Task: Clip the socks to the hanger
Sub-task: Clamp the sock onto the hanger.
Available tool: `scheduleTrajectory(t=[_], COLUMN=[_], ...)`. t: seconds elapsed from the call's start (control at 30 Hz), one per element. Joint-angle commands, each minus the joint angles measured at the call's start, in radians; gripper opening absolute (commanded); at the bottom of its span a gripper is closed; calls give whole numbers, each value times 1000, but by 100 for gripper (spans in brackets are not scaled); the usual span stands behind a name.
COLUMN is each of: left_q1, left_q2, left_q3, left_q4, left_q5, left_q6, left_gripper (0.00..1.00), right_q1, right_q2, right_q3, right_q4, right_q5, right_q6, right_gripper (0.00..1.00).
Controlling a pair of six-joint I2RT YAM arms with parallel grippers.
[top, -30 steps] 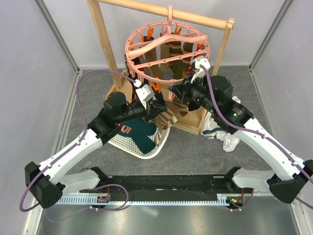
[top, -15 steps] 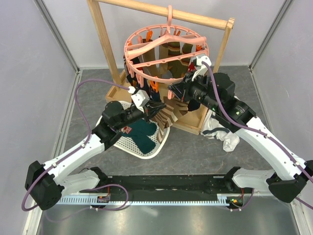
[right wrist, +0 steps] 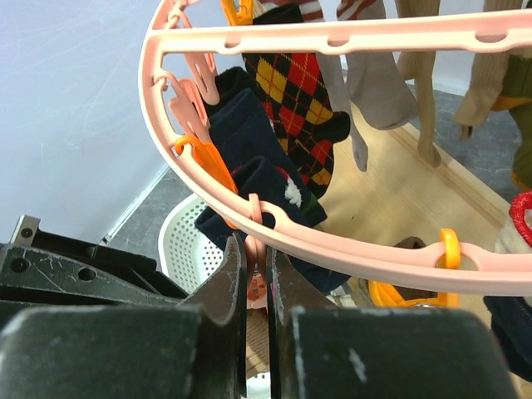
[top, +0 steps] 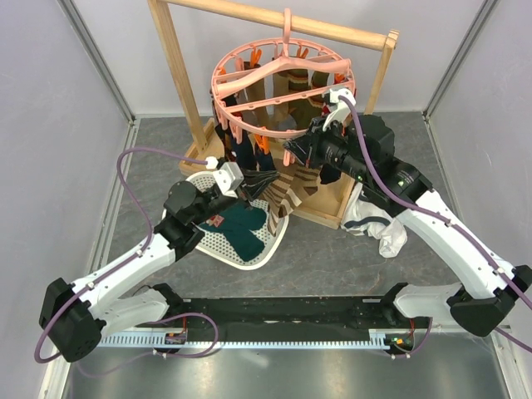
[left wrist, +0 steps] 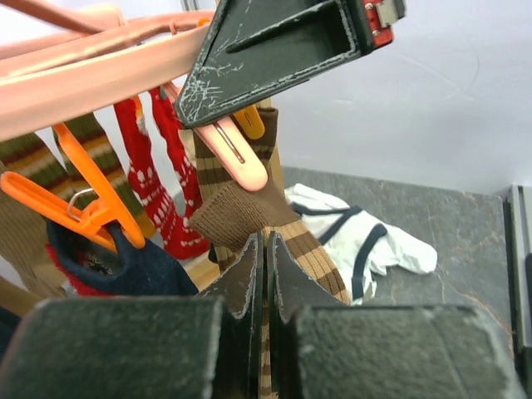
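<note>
The pink ring hanger [top: 283, 83] hangs by its hook from the wooden rack, with several socks clipped round it. My left gripper [top: 256, 184] [left wrist: 266, 249] is shut on a brown-striped sock [left wrist: 312, 249] [top: 287, 193] just under the ring's near side. The sock's cuff rises towards a pink clip [left wrist: 237, 154]. My right gripper [top: 293, 154] [right wrist: 258, 266] is shut on that pink clip [right wrist: 259, 278], which hangs from the ring [right wrist: 332, 249]. A navy sock [right wrist: 249, 141] and red patterned socks [left wrist: 158, 183] hang beside it.
A white mesh basket [top: 249, 253] holding a dark teal sock [top: 241, 226] lies under my left arm. White garments [top: 378, 229] are heaped at the rack's right foot. The wooden rack frame [top: 176, 75] and its base [top: 328, 208] stand behind both grippers.
My left arm has risen slightly, still holding the striped sock. My right gripper has shifted slightly up by the ring's near edge.
</note>
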Motion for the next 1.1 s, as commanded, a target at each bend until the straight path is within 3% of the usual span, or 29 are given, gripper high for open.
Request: scheduleTrajectory(t=[0.0, 0.47, 0.73, 1.07], left_q1=[-1, -1, 0, 0], left_q2=[-4, 4, -27, 5], left_q3=[-43, 52, 98, 132], left_q4=[192, 193, 104, 127], left_q5=[-34, 8, 6, 20], left_q6=[46, -45, -34, -31], left_gripper=[2, 2, 2, 2], right_q1=[-9, -26, -35, -44], right_q2=[21, 52, 47, 21], right_q3=[97, 150, 159, 166], right_q4=[16, -1, -13, -39], right_q5=[-8, -59, -74, -66], right_q6=[-7, -33, -45, -93], right_gripper=[0, 0, 0, 0])
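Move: The left hand holds the brown striped sock by its cuff; the pink clip pinched by the right hand lies about 4 cm ahead, 3 cm right and 4 cm above it. An orange clip hangs some 7 cm ahead, 3 cm left and 3 cm above the left hand; the near rim of the hanger ring is 7 cm straight ahead and 7 cm up. From the right hand, the sock cuff is about 5 cm back, 2 cm left and 5 cm below. The left hand lifts the pinched striped sock about 7 cm beside the clip the right keeps pinching. ##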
